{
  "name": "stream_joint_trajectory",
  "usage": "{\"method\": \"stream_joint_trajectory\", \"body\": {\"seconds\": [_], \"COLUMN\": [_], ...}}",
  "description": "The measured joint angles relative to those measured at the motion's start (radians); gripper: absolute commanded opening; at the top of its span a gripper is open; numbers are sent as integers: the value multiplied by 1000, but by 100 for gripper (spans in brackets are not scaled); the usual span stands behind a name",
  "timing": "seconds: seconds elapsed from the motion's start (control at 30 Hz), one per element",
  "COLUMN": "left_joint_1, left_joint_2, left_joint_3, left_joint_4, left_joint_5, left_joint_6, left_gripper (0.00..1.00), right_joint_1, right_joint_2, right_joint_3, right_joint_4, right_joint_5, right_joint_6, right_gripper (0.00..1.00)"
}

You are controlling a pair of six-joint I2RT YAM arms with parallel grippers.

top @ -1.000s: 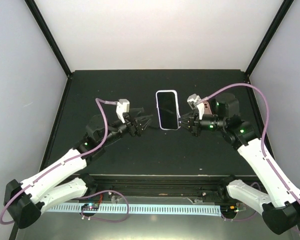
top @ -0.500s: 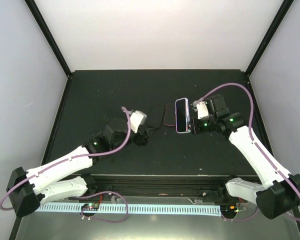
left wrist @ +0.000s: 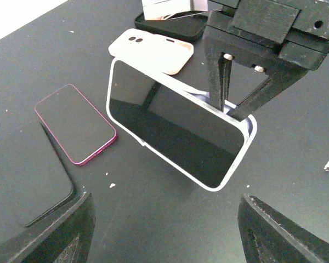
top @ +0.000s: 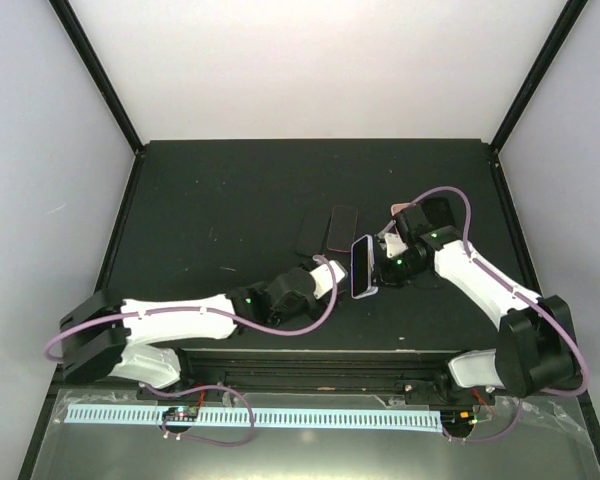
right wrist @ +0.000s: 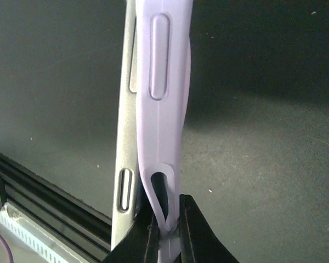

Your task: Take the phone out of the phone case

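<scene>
The phone [left wrist: 172, 129] stands on its long edge above the black table, dark screen facing my left wrist camera, still inside the pale lilac phone case [right wrist: 163, 71]. My right gripper [right wrist: 168, 233] is shut on the case's rim at one end, and the phone's silver side [right wrist: 126, 164] shows beside the pinched lip. From above, the phone [top: 361, 265] sits between both grippers near the table's middle. My left gripper [left wrist: 170, 233] is open, its fingers [left wrist: 57, 235] wide apart just short of the phone, nothing between them.
Behind the held phone lie a magenta-edged phone [left wrist: 77, 123], a dark case [left wrist: 27, 175], a peach case [left wrist: 151, 50] and a black case [left wrist: 170, 24]. The table's near rail [top: 320, 355] runs just below the grippers.
The right gripper has stood the cased phone on edge and carried it nearer. The left arm has swung right to face its screen, jaws slightly narrower.
</scene>
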Motion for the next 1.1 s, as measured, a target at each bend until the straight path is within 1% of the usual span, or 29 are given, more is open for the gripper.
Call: {"method": "stream_joint_trajectory", "body": {"seconds": [0.2,0.3,0.43,0.6,0.73,0.9,1.1], "left_joint_1": [-33,-42,-47,-47,-47,-47,-47], "left_joint_2": [177,252,342,394,447,514,546], "left_joint_3": [19,32,85,103,103,121,168], "left_joint_4": [132,189,235,308,370,393,397], "left_joint_5": [-65,-79,-81,-74,-55,-50,-64], "left_joint_6": [-1,-1,-2,-1,-1,-3,-3], "left_gripper": [71,69,68,68,70,70,70], "right_joint_1": [-10,-15,-18,-21,-22,-22,-22], "right_joint_2": [62,97,134,145,156,159,156], "right_joint_3": [-25,-25,-23,-19,-8,-5,-5], "right_joint_4": [50,61,61,58,46,42,44], "right_joint_5": [36,82,138,145,145,142,137], "right_joint_6": [51,67,78,84,85,85,85], "right_gripper": [1,1,1,1,1,1,1]}}
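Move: Ahead and to the right of the wide-open left hand, about 5 cm out, 7 cm right and 5 cm below, is the middle of the phone in the purple case. The right hand already pinches that case; from it the phone's middle is about 3 cm forward, 3 cm left and 2 cm down. On the table, some 16 cm below the left hand, the bare pink-edged phone lies 19 cm ahead and 1 cm right, the black phone 18 cm ahead and 5 cm left. Closing in on the cased phone, the left hand travels about 9 cm right and sinks 8 cm in steps, drifting slightly forward, its fingers staying open and their pointing barely changed. The right hand keeps its pinch on the peeled case edge, lowers it some 5 cm and a little right in the first half, tilting roughly 10 degrees, then holds still. Contact by the left fingers can't be seen. ##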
